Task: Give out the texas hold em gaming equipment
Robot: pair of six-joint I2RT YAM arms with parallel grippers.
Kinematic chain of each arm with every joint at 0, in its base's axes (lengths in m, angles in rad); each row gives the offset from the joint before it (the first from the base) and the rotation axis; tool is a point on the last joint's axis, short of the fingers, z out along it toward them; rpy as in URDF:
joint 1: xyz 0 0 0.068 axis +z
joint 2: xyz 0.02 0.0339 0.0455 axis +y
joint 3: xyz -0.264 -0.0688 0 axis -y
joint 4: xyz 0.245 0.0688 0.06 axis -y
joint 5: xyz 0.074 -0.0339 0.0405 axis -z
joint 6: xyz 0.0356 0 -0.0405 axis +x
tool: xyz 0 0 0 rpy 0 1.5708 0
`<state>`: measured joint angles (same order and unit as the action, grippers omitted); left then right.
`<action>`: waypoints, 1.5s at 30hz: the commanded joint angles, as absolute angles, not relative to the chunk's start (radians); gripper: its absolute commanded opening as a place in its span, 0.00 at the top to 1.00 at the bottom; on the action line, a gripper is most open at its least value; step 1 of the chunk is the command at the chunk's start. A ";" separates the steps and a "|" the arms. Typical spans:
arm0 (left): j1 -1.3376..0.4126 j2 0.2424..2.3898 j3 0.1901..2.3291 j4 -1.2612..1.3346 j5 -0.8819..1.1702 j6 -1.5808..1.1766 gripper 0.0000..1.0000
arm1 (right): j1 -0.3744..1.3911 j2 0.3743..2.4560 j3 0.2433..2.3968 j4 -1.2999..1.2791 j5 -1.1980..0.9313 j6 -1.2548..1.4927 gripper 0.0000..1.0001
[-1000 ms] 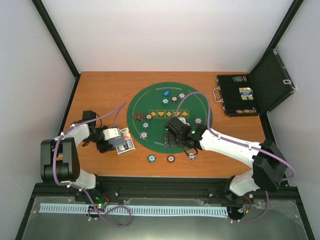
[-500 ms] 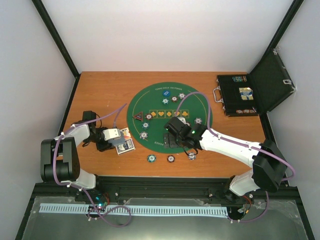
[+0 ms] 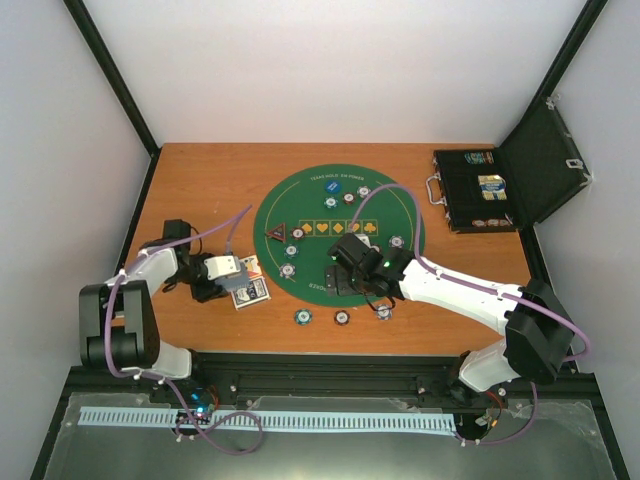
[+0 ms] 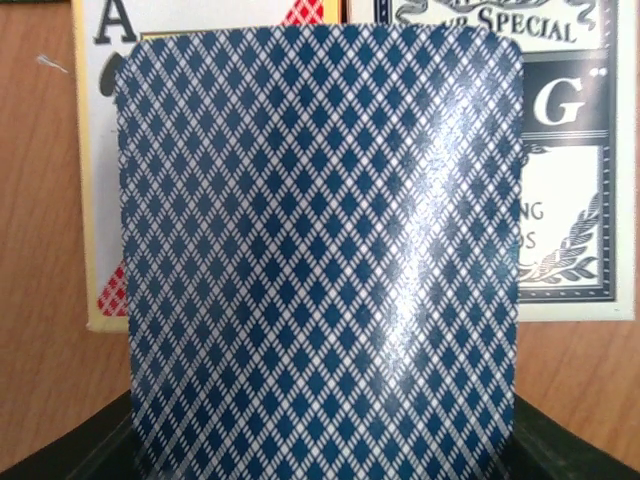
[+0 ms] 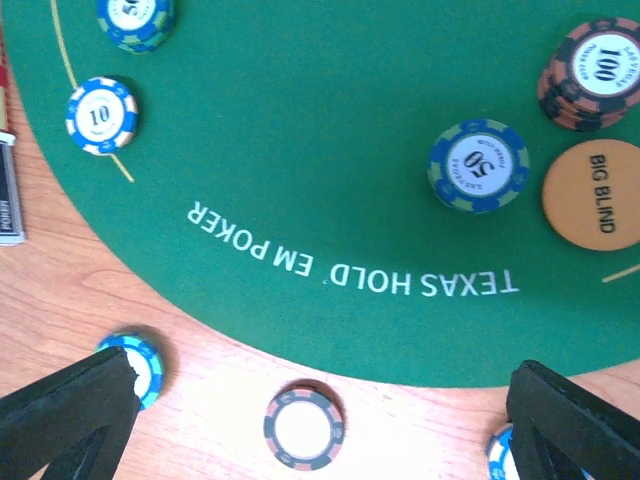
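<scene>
A blue diamond-backed playing card (image 4: 320, 260) fills the left wrist view, rising from between the dark jaws of my left gripper (image 4: 325, 470), which is shut on it. From above, that left gripper (image 3: 238, 282) sits left of the green mat, over the other cards (image 3: 252, 291). My right gripper (image 5: 320, 430) is open over the mat's near edge, above a grey poker chip (image 5: 304, 428); blue-edged chips (image 5: 140, 365) lie by each finger. On the felt are a 50 chip (image 5: 478, 165), a 10 chip (image 5: 101, 115), a 100 stack (image 5: 598, 72) and the orange BIG BLIND disc (image 5: 592, 195). The triangle marker (image 3: 277, 233) lies at the mat's left.
The round green mat (image 3: 340, 215) covers the table's middle. A black hinged case (image 3: 480, 190) stands open at the back right. A face-up ace (image 4: 100, 150) and a card box (image 4: 565, 150) lie behind the held card. Black frame posts run along both sides.
The left arm has stayed in place beside the cards. The right arm and the chips have not moved.
</scene>
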<state>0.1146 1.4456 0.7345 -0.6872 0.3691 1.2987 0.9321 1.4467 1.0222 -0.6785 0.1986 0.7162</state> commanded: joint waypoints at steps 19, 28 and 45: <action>-0.044 1.137 0.941 -1.072 0.521 1.240 0.99 | 0.926 1.618 1.006 0.276 -0.543 1.036 0.06; -0.107 1.101 1.028 -1.143 0.521 1.195 0.99 | 0.931 1.622 0.955 0.426 -0.571 1.124 0.11; -0.138 1.078 1.035 -1.147 0.519 1.166 0.99 | 0.974 1.705 0.998 0.512 -0.565 1.187 0.32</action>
<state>-0.1303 1.0992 0.9928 -1.1275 0.4839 1.1759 0.9501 1.6733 0.9661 0.4637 -0.5625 1.1679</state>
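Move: The left hand already grips the blue-backed deck; the right gripper lies about 30 cm to its right, level fore and aft, some 8 cm higher. Of the two card boxes, the ace box is 5 cm ahead and 6 cm right of the left hand, the black-and-white box 8 cm right and 1 cm back, both 2 cm below. From the empty right hand the deck is about 26 cm left, straight level, 8 cm lower. Left lifts the deck about 14 cm, rightward; right, rising, tipping, swings 19 cm left, closing partly around it. ##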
